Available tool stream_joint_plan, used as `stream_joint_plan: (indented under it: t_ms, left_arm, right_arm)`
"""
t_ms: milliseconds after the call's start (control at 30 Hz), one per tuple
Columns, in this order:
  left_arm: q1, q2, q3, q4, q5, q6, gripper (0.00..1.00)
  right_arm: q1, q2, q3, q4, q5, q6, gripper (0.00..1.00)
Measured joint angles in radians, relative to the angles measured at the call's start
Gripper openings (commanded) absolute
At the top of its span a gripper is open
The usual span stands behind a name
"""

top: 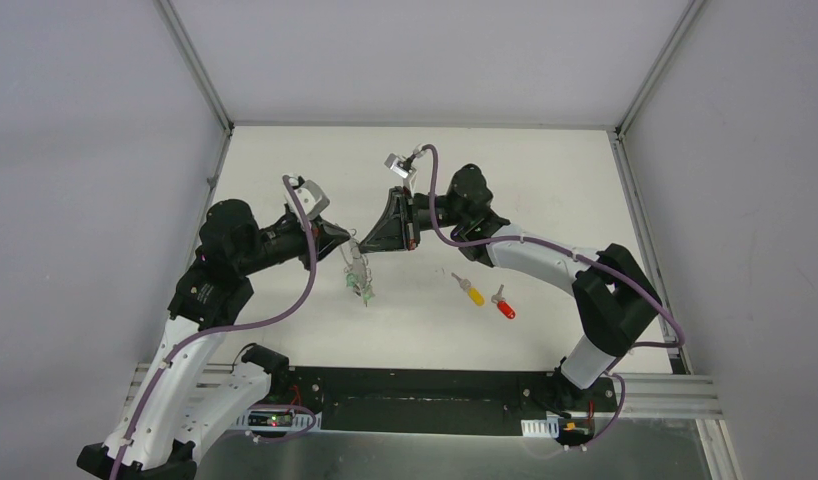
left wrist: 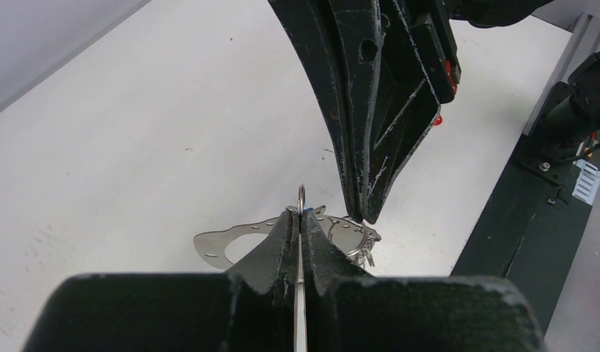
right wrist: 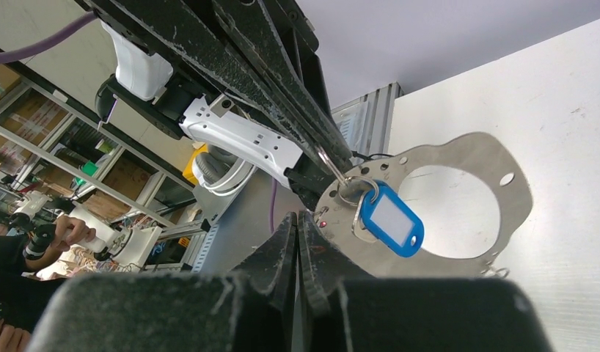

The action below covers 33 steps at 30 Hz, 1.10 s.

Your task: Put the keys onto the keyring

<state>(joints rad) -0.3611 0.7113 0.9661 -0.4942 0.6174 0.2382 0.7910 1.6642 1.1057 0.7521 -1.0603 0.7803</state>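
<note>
The keyring (right wrist: 458, 150), a flat grey hoop with small holes, hangs in the air between both grippers (left wrist: 216, 246). A small split ring (right wrist: 350, 189) on it carries a blue tag (right wrist: 391, 218). My left gripper (left wrist: 302, 213) is shut on that small ring's thin metal. My right gripper (right wrist: 298, 218) is shut, its tips right at the hoop's rim, and I see nothing between them. From above, the hoop (top: 357, 268) dangles below the two grippers. A yellow key (top: 471, 291) and a red key (top: 504, 306) lie on the table to the right.
Both arms meet over the middle of the white table (top: 545, 180). The right arm's fingers (left wrist: 370, 147) hang close over the left jaws. Purple cables (top: 310, 255) loop along both arms. A dark rail (top: 435, 400) runs along the near edge.
</note>
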Motion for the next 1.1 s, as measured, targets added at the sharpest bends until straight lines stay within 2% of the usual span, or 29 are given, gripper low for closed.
stream_joint_plan:
  t_ms: [100,200,367,533,600,733,900,1100]
  left_arm:
    - [0.000,0.000,0.000,-0.006,-0.014,-0.015,0.00]
    - [0.000,0.000,0.000,-0.007,-0.024,-0.031,0.00]
    - [0.000,0.000,0.000,-0.018,-0.057,-0.082,0.00]
    - [0.000,-0.001,0.000,-0.038,-0.078,-0.156,0.00]
    - [0.000,-0.004,0.000,-0.044,-0.092,-0.193,0.00]
    - [0.000,-0.021,-0.008,-0.045,-0.117,-0.283,0.00]
    - [0.000,-0.044,-0.032,-0.047,-0.123,-0.360,0.00]
    - [0.000,-0.098,-0.055,-0.059,-0.122,-0.390,0.00]
  right_arm:
    - [0.000,0.000,0.000,-0.015,0.002,-0.008,0.06]
    - [0.000,-0.001,0.000,-0.037,0.010,-0.025,0.20]
    - [-0.002,-0.026,-0.001,-0.127,0.064,-0.082,0.27]
    - [-0.005,-0.146,-0.011,-0.302,0.195,-0.165,0.29]
    - [-0.006,-0.213,-0.026,-0.367,0.270,-0.180,0.37]
    - [-0.006,-0.377,-0.073,-0.523,0.441,-0.177,0.44]
    - [-0.007,-0.444,-0.079,-0.652,0.533,-0.094,0.45]
    - [0.024,-0.398,-0.137,-0.659,0.523,0.096,0.45]
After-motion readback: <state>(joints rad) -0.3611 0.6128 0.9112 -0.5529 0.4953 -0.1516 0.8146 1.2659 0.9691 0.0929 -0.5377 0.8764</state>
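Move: The metal plate carrying the keys hangs below both hands: its middle is about 7 cm under the left hand, some 2 cm right and 1 cm back, and about 7 cm under the right hand, 1 cm ahead and left. The blue key is about 4 cm below the right hand, level ahead and 1 cm left. The loose yellow key lies on the table about 21 cm right of the right hand, level with it, 29 cm down. The metal plate is left to the left hand, which keeps its shut grip on the wire ring, easing back and down a couple of centimetres and turning some 25 degrees. The right fingers, shut at the plate's ringed end, first edge forward, open nearly halfway and come free, swinging right and up about 6 cm with a clockwise turn, then sink some 4 cm, fingertips dipping and wrist rolling. ##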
